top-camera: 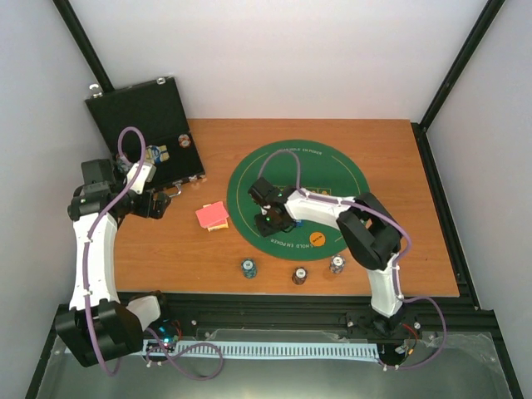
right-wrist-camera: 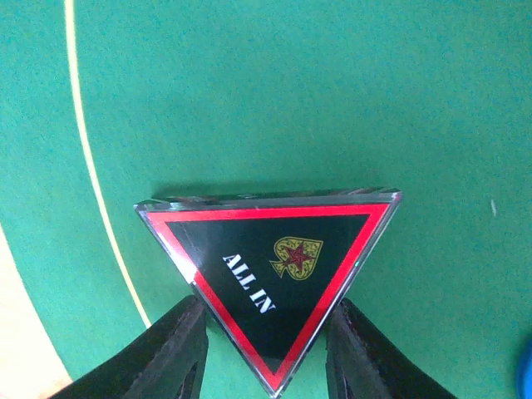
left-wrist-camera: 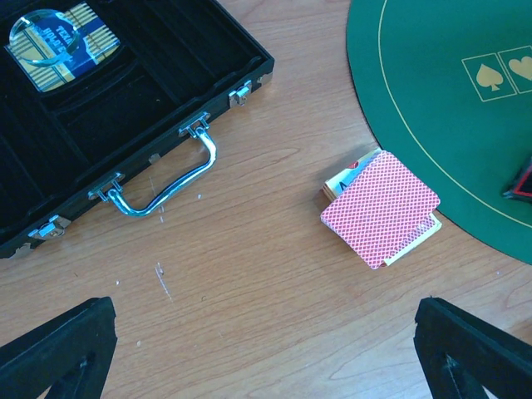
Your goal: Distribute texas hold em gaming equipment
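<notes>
The black red-edged triangle marker (right-wrist-camera: 274,266), lettered ALL IN, lies on the green felt mat (right-wrist-camera: 332,100). My right gripper (right-wrist-camera: 266,357) has a finger against each slanted side of it near its lower tip, shut on it. From above this gripper (top-camera: 274,221) is over the mat's left part. A stack of red-backed playing cards (left-wrist-camera: 382,208) rests on the wood by the mat's edge (left-wrist-camera: 449,100). My left gripper (left-wrist-camera: 266,366) hangs open above bare wood, near the case and apart from the cards. An orange button (top-camera: 317,239) lies on the mat. Three chip stacks (top-camera: 248,268) (top-camera: 299,275) (top-camera: 336,264) stand along the front.
The black hinged case (top-camera: 141,116) lies open at the back left, with its chrome handle (left-wrist-camera: 166,187) facing the cards. A clear round disc over a gold-striped box (left-wrist-camera: 50,41) sits inside it. A blue edge (right-wrist-camera: 525,374) shows at the right wrist view's corner.
</notes>
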`<state>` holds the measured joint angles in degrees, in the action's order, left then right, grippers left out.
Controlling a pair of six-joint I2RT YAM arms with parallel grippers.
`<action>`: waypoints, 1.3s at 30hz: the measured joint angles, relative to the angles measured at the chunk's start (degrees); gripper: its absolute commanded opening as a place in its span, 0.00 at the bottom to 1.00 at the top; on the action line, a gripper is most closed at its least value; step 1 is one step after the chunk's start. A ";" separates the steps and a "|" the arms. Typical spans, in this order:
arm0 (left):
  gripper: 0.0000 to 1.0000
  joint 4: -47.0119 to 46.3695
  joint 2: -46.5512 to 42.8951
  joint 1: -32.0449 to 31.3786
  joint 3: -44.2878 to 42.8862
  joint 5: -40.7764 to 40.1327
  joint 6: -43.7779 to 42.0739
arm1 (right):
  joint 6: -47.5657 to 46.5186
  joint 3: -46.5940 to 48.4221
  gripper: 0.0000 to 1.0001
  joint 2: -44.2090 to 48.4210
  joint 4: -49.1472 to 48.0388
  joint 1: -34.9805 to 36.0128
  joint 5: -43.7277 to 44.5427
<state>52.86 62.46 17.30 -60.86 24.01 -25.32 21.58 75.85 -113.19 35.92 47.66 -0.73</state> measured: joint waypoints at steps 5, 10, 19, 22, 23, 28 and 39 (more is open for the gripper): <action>1.00 0.59 0.98 0.00 -0.55 -1.11 0.00 | -1.90 8.70 0.41 -5.90 1.88 0.00 0.04; 1.00 1.03 2.23 0.00 -0.72 -2.03 -0.02 | -3.28 15.93 0.41 -10.67 2.89 0.00 -0.22; 1.00 2.69 2.32 0.00 -2.19 -1.07 -0.37 | -4.33 29.22 0.43 -18.75 4.76 0.28 -1.99; 1.00 3.43 2.32 0.00 -2.29 -0.55 -0.70 | -4.26 31.50 0.47 -20.06 5.11 0.37 -2.49; 1.00 3.78 2.32 0.00 -2.29 -0.39 -0.85 | -4.20 31.76 0.51 -20.11 5.20 0.37 -2.60; 1.00 4.79 2.27 0.00 -2.29 0.04 -1.57 | -3.89 31.30 0.67 -19.69 5.33 0.35 -2.67; 1.00 6.01 1.09 0.00 -2.32 1.33 -1.92 | -1.51 7.78 0.66 4.04 2.58 -4.68 -0.94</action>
<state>58.87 63.55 17.30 -63.18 25.34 -27.24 20.08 83.64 -109.14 38.50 42.98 -1.67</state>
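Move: The right fingers already hold the near tip of the all-in plaque, whose middle is about 2 cm ahead and 1 cm left. Its new place, at the mat's left edge by the cards, is some 8 cm ahead and 10 cm left of this hand; the cards are about 5 cm ahead and 18 cm left, the blue button 3 cm ahead and 11 cm right. From the left hand, that place is roughly 24 cm right, 1 cm back and 20 cm below. Keep the right gripper's hold on the all-in plaque and slide it low along the mat, left and forward some 12 cm, to the mat's edge beside the cards. There open the fingers to let go, then lift clear and swing about 9 cm back to the right, over the mat and away from the plaque. ##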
